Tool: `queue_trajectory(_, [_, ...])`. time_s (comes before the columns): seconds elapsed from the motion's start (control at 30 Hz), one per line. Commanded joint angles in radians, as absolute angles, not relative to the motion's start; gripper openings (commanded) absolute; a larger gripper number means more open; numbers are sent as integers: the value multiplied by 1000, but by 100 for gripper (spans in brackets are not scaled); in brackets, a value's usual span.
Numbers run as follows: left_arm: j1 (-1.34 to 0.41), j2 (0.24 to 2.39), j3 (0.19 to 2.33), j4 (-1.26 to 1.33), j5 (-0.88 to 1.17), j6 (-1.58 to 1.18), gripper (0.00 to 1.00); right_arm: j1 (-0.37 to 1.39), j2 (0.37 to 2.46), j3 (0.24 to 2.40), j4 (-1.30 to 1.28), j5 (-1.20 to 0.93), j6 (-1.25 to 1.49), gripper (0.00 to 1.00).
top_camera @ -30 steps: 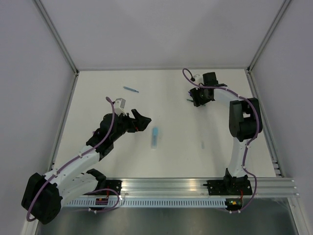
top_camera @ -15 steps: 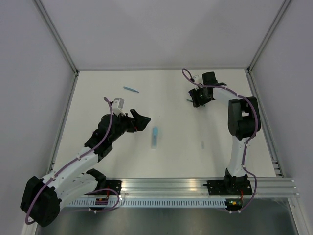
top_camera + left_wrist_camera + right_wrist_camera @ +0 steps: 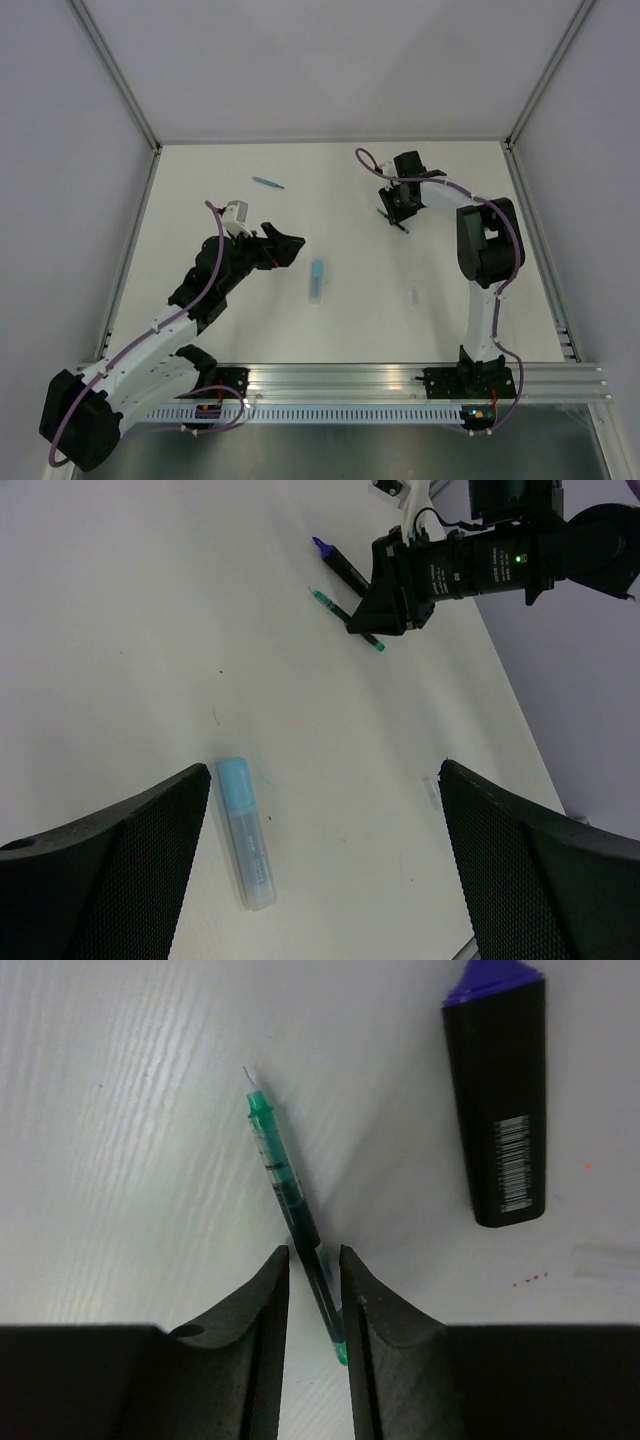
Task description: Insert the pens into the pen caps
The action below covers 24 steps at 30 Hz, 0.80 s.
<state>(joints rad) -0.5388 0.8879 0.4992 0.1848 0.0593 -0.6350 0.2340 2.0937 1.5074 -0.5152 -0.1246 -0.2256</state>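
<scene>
A thin dark pen with green ends (image 3: 290,1190) lies slantwise on the white table. My right gripper (image 3: 314,1255) is down over its rear half, jaws narrow but apart, one finger on each side. Beside it lies the stubby black marker (image 3: 497,1100), its purple tip bare. From above, the right gripper (image 3: 400,208) is a little right of the middle of the table. The pale-blue highlighter (image 3: 245,845) lies mid-table, by the left finger of my wide-open left gripper (image 3: 325,770), which hovers above the table. A thin blue pen (image 3: 267,183) lies at the far left. A small clear cap (image 3: 430,787) lies to the right.
Grey walls with metal posts (image 3: 120,80) enclose the white table (image 3: 330,330) on three sides. An aluminium rail (image 3: 400,380) carrying the arm bases runs along the near edge. The right arm's upright link (image 3: 490,240) stands at the right side.
My right gripper has shifted left and nearer over the thin dark pen, and its jaws have narrowed around it. The left arm has edged slightly left, still open.
</scene>
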Motion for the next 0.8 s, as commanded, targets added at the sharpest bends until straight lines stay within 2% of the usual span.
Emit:
queue_trajectory(0.0, [-538, 844, 480, 196, 11, -640, 100, 284, 2103, 1540, -581, -51, -158, 32])
queue_trajectory(0.13, [-538, 833, 469, 219, 18, -640, 100, 377, 2109, 1532, -588, -6, -108, 25])
queue_trajectory(0.23, [-538, 834, 463, 242, 44, -653, 99, 405, 2128, 1526, -575, -6, -6, 13])
queue_trajectory(0.27, [-538, 839, 462, 247, 52, -655, 99, 406, 2132, 1523, -566, 8, 35, 4])
queue_trajectory(0.3, [-538, 844, 462, 255, 66, -655, 99, 407, 2131, 1502, -551, 5, 64, 0])
queue_trajectory(0.57, [-538, 962, 500, 278, 164, -646, 96, 410, 1945, 1321, -292, -132, 236, 0])
queue_trajectory(0.77, [-538, 1006, 506, 344, 278, -635, 95, 440, 1636, 1076, 36, -227, 458, 0])
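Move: The green pen lies on the table between the right hand's half-open fingertips, its middle about 1 cm ahead, 1 cm left and 1 cm below, nib pointing forward-left. The black highlighter lies some 9 cm ahead of that hand and 2 cm to its right; the light blue pen is roughly 20 cm back and 24 cm left. From the left hand, the green pen is about 19 cm ahead, 28 cm right and 19 cm below. The green pen is pinched near its tail half as the right fingers close fully during a level sweep left and back, away from the black highlighter. The right hand then lifts it while still drawing back, rolling its left side up and turning clockwise; in all about 9 cm left, 7 back and 3 up. The open, empty left hand rises a touch, then sinks and edges right. ##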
